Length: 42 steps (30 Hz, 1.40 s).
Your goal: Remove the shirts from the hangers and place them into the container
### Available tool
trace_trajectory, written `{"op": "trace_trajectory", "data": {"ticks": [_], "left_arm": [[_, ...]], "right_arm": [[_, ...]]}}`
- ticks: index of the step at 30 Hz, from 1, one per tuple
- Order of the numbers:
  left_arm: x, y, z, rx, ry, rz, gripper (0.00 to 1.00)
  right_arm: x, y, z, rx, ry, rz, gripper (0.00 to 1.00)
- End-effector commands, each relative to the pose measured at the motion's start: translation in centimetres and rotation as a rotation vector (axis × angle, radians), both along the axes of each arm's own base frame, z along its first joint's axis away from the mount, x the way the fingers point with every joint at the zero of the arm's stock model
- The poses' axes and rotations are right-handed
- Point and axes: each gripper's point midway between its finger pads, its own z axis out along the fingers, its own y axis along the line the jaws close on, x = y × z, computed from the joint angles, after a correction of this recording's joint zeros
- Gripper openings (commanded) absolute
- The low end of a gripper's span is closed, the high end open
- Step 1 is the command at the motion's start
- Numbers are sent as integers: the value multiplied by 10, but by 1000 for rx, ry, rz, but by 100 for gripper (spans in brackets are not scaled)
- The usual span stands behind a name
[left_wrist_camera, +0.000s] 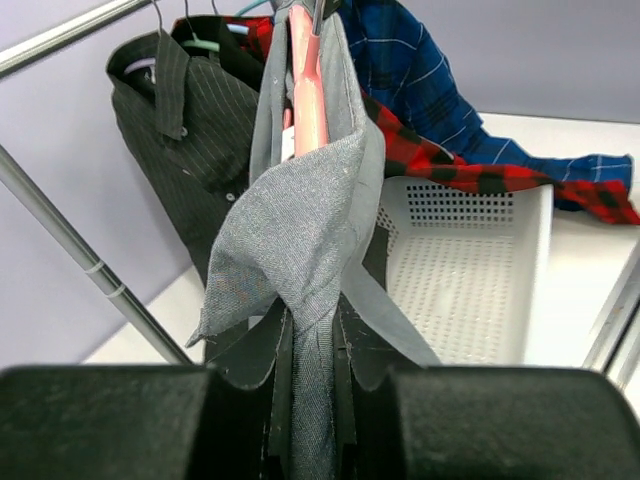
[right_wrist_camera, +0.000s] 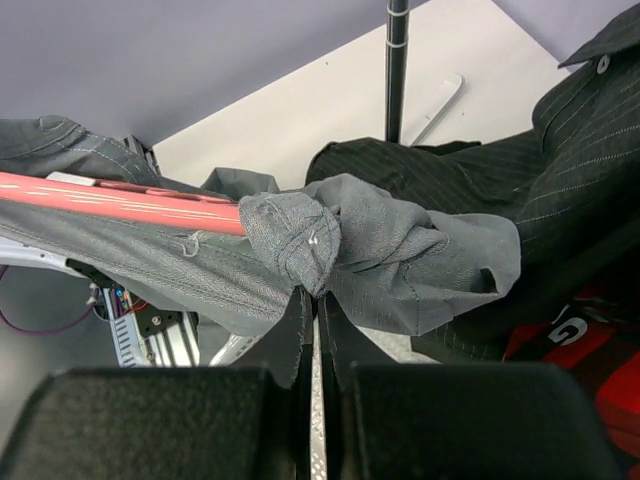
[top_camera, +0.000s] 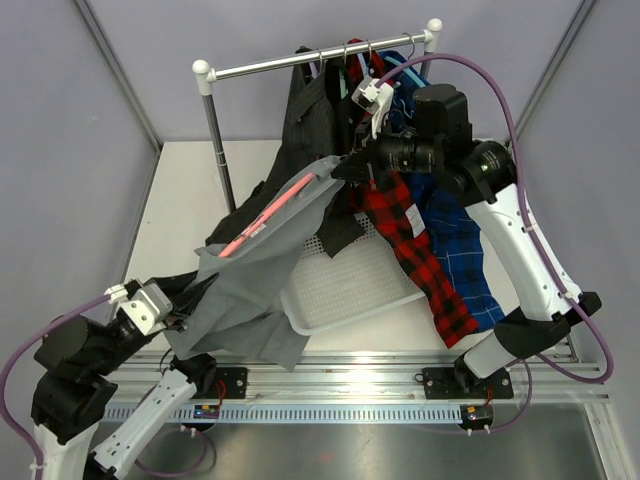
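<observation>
The grey shirt [top_camera: 255, 290] is stretched slantwise over the table between both grippers, with a pink hanger [top_camera: 265, 220] still inside it. Low on the left, my left gripper [top_camera: 178, 322] is shut on a bunched strip of its fabric [left_wrist_camera: 310, 210], which fills the gap between the jaws [left_wrist_camera: 312, 350]. Near the rail, my right gripper [top_camera: 345, 170] is shut, its tips [right_wrist_camera: 318, 300] pinching a knot of the grey shirt [right_wrist_camera: 400, 250] at the end of the pink hanger [right_wrist_camera: 120, 200]. The white mesh container [top_camera: 340, 300] lies below the shirt.
The steel rail [top_camera: 300, 62] at the back still carries a black striped shirt [top_camera: 310, 120], a red-and-black plaid shirt [top_camera: 415, 250] and a blue plaid shirt [top_camera: 460, 250]. Both plaid shirts trail down past the container's right side. The rail's post [right_wrist_camera: 397, 70] stands behind the grey shirt.
</observation>
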Motion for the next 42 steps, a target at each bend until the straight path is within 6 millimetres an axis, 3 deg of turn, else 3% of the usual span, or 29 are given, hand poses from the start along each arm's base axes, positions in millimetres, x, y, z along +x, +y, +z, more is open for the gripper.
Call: {"op": "trace_trajectory", "data": {"ticks": [1, 8, 11, 13, 16, 19, 20, 21, 24, 26, 27, 29, 30, 32, 36, 37, 38, 42], "left_arm": [[-54, 26, 64, -231, -201, -36, 0], [-63, 24, 83, -351, -208, -95, 0], [-70, 26, 91, -406, -213, -123, 0], [-65, 28, 93, -435, -197, -110, 0], [-48, 32, 93, -510, -136, -53, 0], [-34, 37, 96, -577, -110, -4, 0], [-32, 37, 96, -588, -101, 3, 0], [-30, 37, 97, -602, -89, 3, 0], [-27, 32, 101, -606, -51, -10, 0], [-23, 28, 106, -616, -21, -15, 0], [-22, 26, 106, -626, 5, -24, 0], [-20, 23, 109, -632, 34, -31, 0], [-20, 21, 109, -638, 48, -36, 0], [-20, 20, 110, -646, 58, -44, 0], [-22, 15, 110, -669, 77, -79, 0], [-22, 15, 111, -672, 77, -84, 0], [-22, 15, 112, -677, 78, -85, 0], [-22, 18, 111, -686, 78, -71, 0]], "right_arm": [[115, -114, 15, -118, -227, -587, 0], [147, -111, -43, -156, -95, -598, 0], [157, -106, -56, -124, -30, -564, 0], [151, -92, -60, -107, -3, -474, 0], [112, -53, -55, -40, -2, -137, 3], [91, -47, -43, -12, -82, -20, 40], [79, -49, -27, 6, -135, -10, 61], [79, -50, -17, 22, -205, -9, 69], [50, -50, -23, 13, -296, 108, 80], [18, -38, -28, 52, -300, 315, 82], [-5, -33, -33, 100, -312, 463, 93], [-20, -26, -35, 146, -301, 567, 99], [-20, -20, -31, 156, -289, 562, 99], [0, -7, -32, 117, -273, 459, 99], [42, 5, -2, 192, -182, 252, 99], [51, 11, -6, 198, -151, 225, 98], [48, 19, 6, 216, -145, 222, 98], [55, 35, 12, 262, -82, 188, 93]]}}
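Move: The pink hanger, still inside the grey shirt pinched by both grippers, has its middle about 11 cm ahead of the left hand, 10 cm right and a little above it. From the right hand it lies some 7 cm back, 12 cm left and 2 cm lower. The black shirt hangs roughly 8 cm ahead of the right hand, 5 cm left and 10 cm lower; the container is about 3 cm back, 2 cm right and 40 cm below. Ease the right gripper forward and down, then open it wide to let go of the grey shirt as it swings on to about 11 cm forward and 6 cm right; draw it back nearly as far, then forward again, ending 5 cm ahead of its start. Keep the left pinch, sinking slightly, then raise it about 6 cm net, rolling some 30 degrees so the fingers tip upward. ##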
